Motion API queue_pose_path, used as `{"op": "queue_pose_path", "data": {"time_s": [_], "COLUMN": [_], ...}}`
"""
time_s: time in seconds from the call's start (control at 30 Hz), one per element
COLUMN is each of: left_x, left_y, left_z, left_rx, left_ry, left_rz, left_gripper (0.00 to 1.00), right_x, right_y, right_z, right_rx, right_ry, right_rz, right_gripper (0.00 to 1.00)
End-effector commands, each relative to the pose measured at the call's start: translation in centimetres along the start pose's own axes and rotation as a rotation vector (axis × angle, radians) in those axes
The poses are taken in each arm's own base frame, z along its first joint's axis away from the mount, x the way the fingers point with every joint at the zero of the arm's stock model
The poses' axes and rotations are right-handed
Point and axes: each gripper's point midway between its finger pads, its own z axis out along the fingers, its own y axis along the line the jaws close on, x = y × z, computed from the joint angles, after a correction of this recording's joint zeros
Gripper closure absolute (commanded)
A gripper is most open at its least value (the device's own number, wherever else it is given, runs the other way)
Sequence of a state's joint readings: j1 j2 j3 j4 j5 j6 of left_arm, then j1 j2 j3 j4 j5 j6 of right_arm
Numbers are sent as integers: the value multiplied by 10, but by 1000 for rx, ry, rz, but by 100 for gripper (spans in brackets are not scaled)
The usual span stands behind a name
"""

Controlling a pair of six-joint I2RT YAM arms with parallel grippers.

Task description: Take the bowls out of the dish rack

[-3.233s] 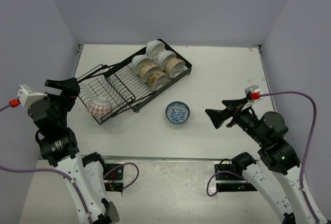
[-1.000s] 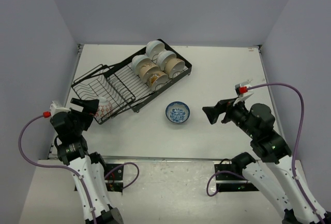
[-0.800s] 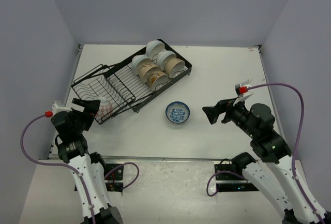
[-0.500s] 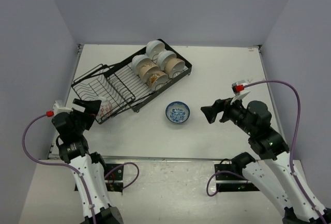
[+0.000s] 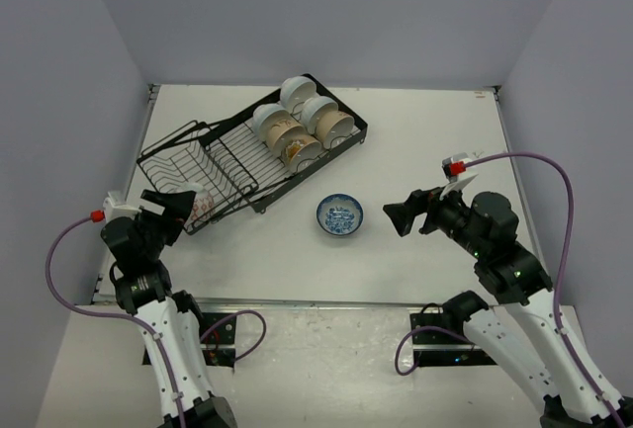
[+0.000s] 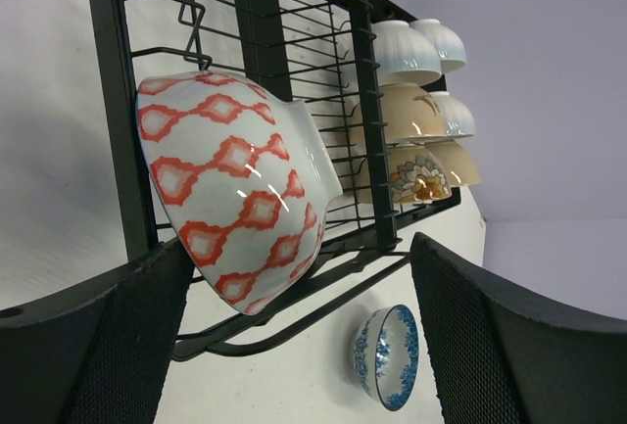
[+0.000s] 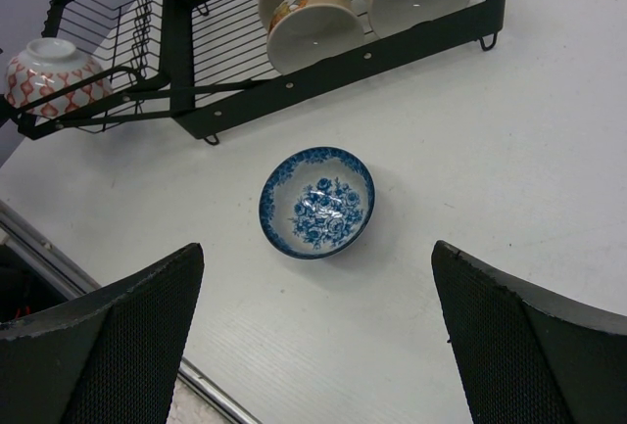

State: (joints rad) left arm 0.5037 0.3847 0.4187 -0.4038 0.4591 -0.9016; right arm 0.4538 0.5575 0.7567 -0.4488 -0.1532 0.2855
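Note:
The black wire dish rack point(image 5: 229, 161) lies slanted across the table's left half. Several white and tan bowls point(image 5: 297, 124) stand in its far section. A red-patterned bowl point(image 6: 230, 184) rests upside down at the rack's near end. My left gripper point(image 6: 294, 267) is open and straddles it, one finger close to its side and the other well apart. A blue-and-white bowl point(image 5: 339, 215) sits upright on the table in front of the rack. My right gripper point(image 7: 315, 248) hangs open just right of that blue-and-white bowl point(image 7: 316, 201), holding nothing.
A metal rail point(image 5: 297, 301) runs along the table's near edge. Grey walls close in the left, right and far sides. Purple cables point(image 5: 554, 201) loop from both wrists. White tabletop point(image 5: 435, 141) stretches to the right of the rack.
The left arm came down from a raised pose to the rack's near end, and its jaws have narrowed a little around the red-patterned bowl. The right gripper edged left toward the blue-and-white bowl.

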Motion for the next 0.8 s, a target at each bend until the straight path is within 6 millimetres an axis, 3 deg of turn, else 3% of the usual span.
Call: {"op": "queue_pose_path", "data": {"time_s": [0.0,0.2,0.63,0.77], "left_x": [4,6,8,7], "left_y": [-14,-8,1,1], "left_z": [-3,3,12,16], "left_rx": [65,62,81,95], "left_ry": [28,38,15,8], "left_rz": [0,-16,-32,-44], "left_gripper": [11,14,31,31], "right_x": [-6,-6,-6,-5], "right_y": [6,6,7,6], "right_z": [1,-1,1,2], "right_rx": [-31,-31,-34,-33], "right_ry": [-13,-17,-10,-4], "right_rz": [-18,-21,-21,-21], "right_gripper": [1,1,1,1]}}
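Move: The red-patterned bowl leans in the low end of the rack right in front of the open left gripper, its middle about 6 cm ahead, 2 cm to the right and 4 cm lower. The blue bowl already on the table is some 36 cm to this hand's right, 7 cm ahead and 15 cm below; the flowered bowl is about 19 cm ahead, 26 cm right, 8 cm below. From the right hand the red-patterned bowl lies roughly 43 cm left, 9 cm ahead, 12 cm lower. Ease the left gripper about 1 cm forward onto the red-patterned bowl, nearly level, tipping the fingertips up some 5 degrees as you go. Draw the fingers in from nearly wide open to about two-thirds, with the lower finger bearing on the bowl's near edge by the rim. ##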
